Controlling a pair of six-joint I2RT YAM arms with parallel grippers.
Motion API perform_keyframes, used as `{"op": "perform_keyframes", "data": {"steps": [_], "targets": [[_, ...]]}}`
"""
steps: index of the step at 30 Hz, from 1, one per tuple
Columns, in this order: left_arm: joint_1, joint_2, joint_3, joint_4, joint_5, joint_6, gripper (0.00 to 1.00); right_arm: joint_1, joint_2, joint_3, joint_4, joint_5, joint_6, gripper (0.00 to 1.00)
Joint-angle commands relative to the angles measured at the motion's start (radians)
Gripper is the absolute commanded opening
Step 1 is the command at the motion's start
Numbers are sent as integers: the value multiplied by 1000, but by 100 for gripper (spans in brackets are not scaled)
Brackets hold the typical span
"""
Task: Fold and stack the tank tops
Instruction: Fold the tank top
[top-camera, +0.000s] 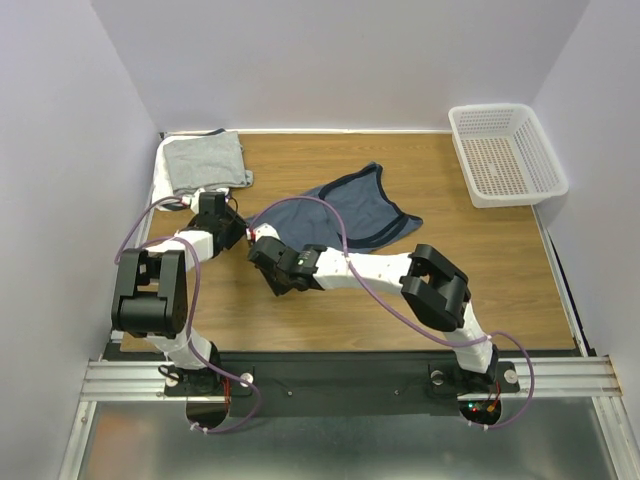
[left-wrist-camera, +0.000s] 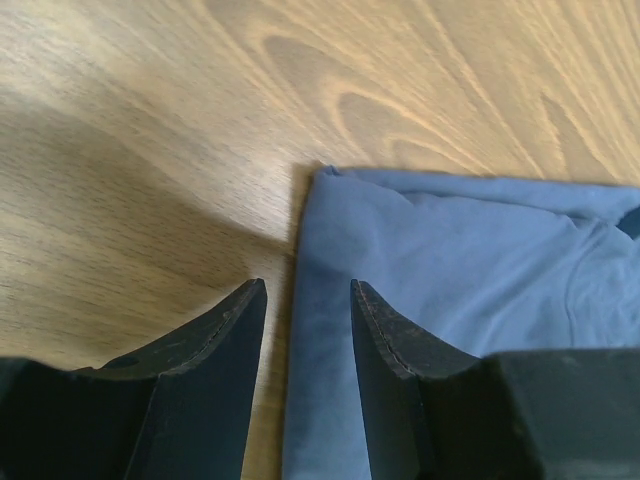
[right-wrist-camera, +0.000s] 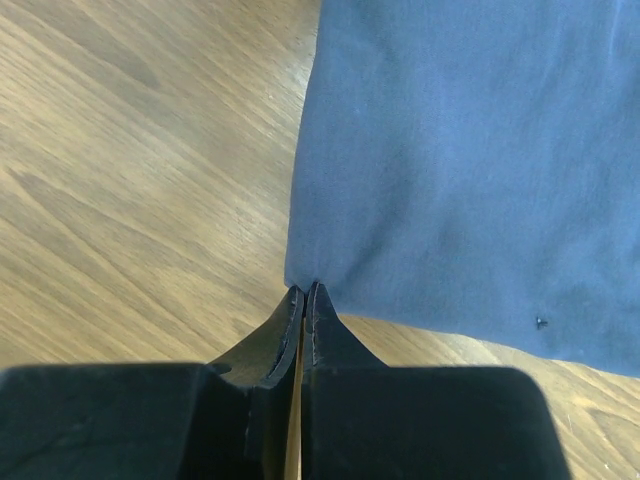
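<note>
A slate-blue tank top (top-camera: 345, 210) with navy trim lies spread on the wooden table, its near-left end reaching both grippers. In the left wrist view the left gripper (left-wrist-camera: 306, 290) stands open, its jaws either side of the blue cloth's (left-wrist-camera: 450, 260) edge, which lies flat between and below them. The right gripper (right-wrist-camera: 305, 290) is shut, its tips pinching a corner of the blue cloth (right-wrist-camera: 470, 150). From above, the left gripper (top-camera: 238, 230) and right gripper (top-camera: 258, 248) sit close together. A folded light grey tank top (top-camera: 205, 160) rests at the back left on a white one (top-camera: 163, 182).
A white perforated basket (top-camera: 507, 152) stands at the back right corner. Bare wood (top-camera: 480, 270) extends to the right of the blue cloth and in front of it. White walls enclose the table on three sides.
</note>
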Motion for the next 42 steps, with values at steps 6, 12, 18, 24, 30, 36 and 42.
{"op": "perform_keyframes", "data": {"steps": [6,12,18,24,30,36,42], "targets": [[-2,44,19,72,-42,-6,51,-2,-97,-6,28,-11,12,0],[-2,82,18,69,-56,-7,48,-14,-126,-10,28,-6,9,0],[-5,90,28,64,-69,-12,45,-22,-137,-10,28,-35,9,0],[-8,96,39,70,-73,-16,34,-22,-135,2,28,-60,9,0],[-9,110,76,72,-66,-16,13,-22,-138,11,28,-75,4,0],[-6,39,110,8,-152,-12,0,-21,-103,52,31,-202,21,0],[29,-53,159,-98,-258,-3,0,1,-30,183,31,-314,49,1]]}}
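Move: Just ahead of the half-open left hand, about 2 cm out and 2 cm below, is the tank top's far-left corner. The top's black-trimmed shoulder end lies some 31 cm to this hand's right and 8 cm farther out; the folded pile stands about 16 cm ahead and 9 cm left. The right hand already pinches the near-left corner, with the far-left one roughly 18 cm ahead and 10 cm left of it, slightly lower. Easing forward about 2 cm and down about 1 cm, the left hand brings its fingers around the far-left corner and shuts on it, then begins drawing left and upward. Meanwhile the right hand keeps its pinch on the near-left corner, rises some 3.5 cm, pauses, then goes left about 3 cm and higher still, its left side tilting up roughly 10 degrees. ##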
